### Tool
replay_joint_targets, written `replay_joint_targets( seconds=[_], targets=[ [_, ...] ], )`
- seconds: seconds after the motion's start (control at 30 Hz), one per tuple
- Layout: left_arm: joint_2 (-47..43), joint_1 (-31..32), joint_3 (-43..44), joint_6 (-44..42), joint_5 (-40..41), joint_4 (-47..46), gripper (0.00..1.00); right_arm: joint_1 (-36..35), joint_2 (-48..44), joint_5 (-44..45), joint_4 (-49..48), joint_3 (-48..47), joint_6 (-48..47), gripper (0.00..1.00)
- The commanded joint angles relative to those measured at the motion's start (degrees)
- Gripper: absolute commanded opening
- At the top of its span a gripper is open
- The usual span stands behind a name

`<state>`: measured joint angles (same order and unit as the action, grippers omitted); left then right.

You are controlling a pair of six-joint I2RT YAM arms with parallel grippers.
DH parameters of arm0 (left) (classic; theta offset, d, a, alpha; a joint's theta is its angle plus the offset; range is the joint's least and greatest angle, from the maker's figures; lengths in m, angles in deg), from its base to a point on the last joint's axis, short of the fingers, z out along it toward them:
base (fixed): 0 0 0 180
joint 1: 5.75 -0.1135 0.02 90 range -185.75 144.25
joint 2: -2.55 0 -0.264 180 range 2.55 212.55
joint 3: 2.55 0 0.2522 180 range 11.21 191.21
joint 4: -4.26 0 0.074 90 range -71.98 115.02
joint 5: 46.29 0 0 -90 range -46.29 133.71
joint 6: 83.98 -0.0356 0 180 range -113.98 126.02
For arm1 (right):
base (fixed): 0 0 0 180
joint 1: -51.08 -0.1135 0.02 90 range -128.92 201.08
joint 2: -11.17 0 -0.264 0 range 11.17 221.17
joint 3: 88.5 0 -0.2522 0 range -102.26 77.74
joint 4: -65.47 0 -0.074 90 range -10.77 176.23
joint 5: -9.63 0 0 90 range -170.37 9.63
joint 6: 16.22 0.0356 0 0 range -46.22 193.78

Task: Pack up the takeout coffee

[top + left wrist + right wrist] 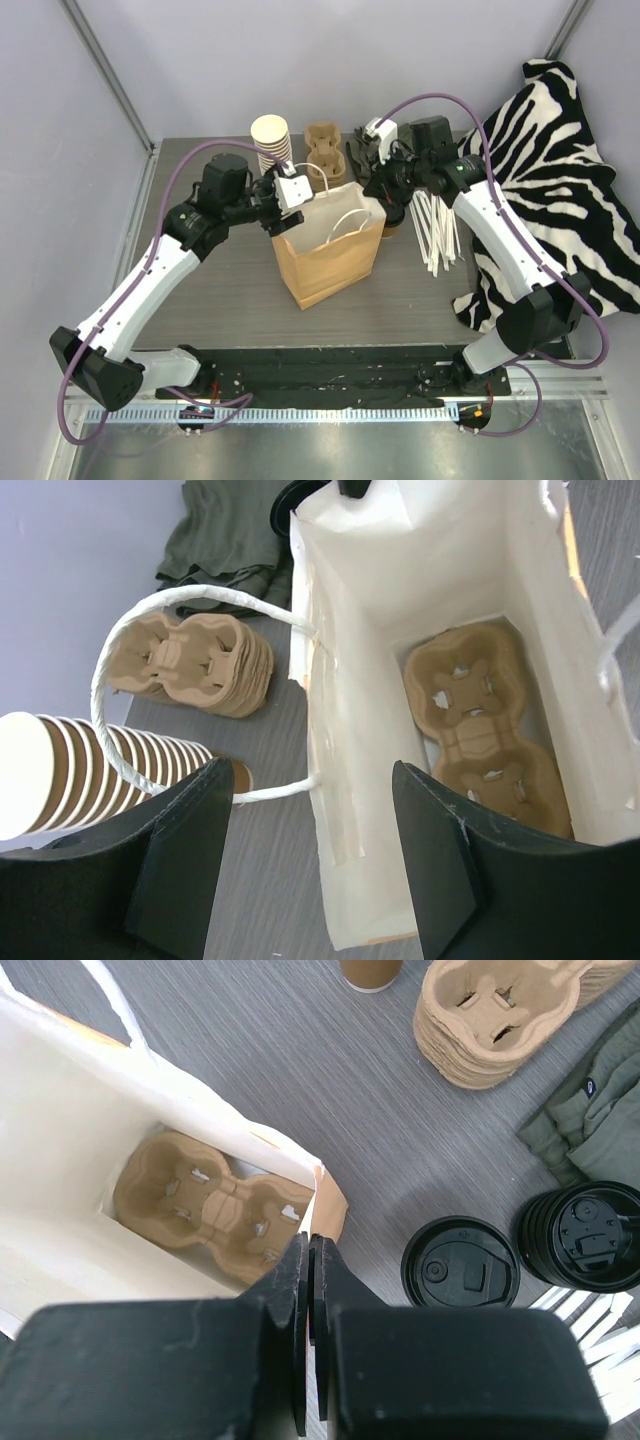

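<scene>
The takeout coffee stands on the table just right of the paper bag. From above only its black lid shows, and in the top view its brown side peeks out under the right arm. My right gripper is shut on the bag's right rim, left of the coffee. My left gripper is open at the bag's left side. The bag's wall lies between its fingers without touching them. A cardboard cup carrier lies at the bottom of the bag.
A tall stack of lidless cups and a pile of cup carriers stand behind the bag. A stack of loose black lids, a green cloth and white straws are to the right. A zebra-print cloth covers the table's right side.
</scene>
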<state>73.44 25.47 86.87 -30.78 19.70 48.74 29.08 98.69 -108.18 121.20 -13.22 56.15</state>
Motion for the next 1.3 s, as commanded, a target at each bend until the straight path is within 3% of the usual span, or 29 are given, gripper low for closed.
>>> replay_joint_targets(
  seconds=[0.0, 0.47, 0.77, 0.97, 1.03, 1.1, 1.27],
  targets=[
    [1.61, 0.15, 0.19, -1.61, 2.56, -3.3, 0.7, 0.2, -2.97, -1.01, -1.81, 0.34, 0.14, 0.01],
    [6.54, 0.15, 4.67, 2.43, 3.01, 4.87, 0.66, 0.2, -4.2, -1.02, -3.13, 1.92, -0.04, 0.01],
    [9.7, -0.64, 8.09, 6.03, 1.68, 8.65, 0.49, 0.11, -5.0, -1.1, -3.48, 2.36, 0.14, 0.01],
    [11.55, -1.08, 9.42, 7.35, 1.95, 9.8, 0.43, 0.11, -5.79, -1.54, -3.92, 3.24, 0.49, 0.01],
    [11.9, -1.08, 9.94, 6.56, 1.42, 10.5, 0.33, 0.11, -5.79, -0.93, -3.57, 3.07, 0.84, 0.02],
    [11.9, -0.99, 10.39, 4.56, 0.9, 11.46, 0.21, 0.11, -4.91, 0.38, -1.83, 0.89, 1.8, 0.16],
    [10.93, -1.08, 10.47, 1.47, 0.81, 11.99, 0.09, 2.04, -1.66, 1.71, 4.95, -7.2, 4.61, 0.35]
  ],
)
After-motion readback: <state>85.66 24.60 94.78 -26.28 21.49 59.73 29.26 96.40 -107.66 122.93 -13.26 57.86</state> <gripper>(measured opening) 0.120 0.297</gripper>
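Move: The paper bag's far-left rim lies about 6 cm below the open left hand and 2 cm ahead of it. From that hand the cup stack is roughly 20 cm ahead and 4 cm left, and the cup holder inside the bag some 5 cm ahead, 9 cm right and well below. The right hand still pinches the bag's right corner; from it the lidded cup stands about 9 cm ahead and 7 cm right, on the table. Left hand sinks about 6 cm and pinches the bag's far-left rim; right fingers then open at the right corner. ##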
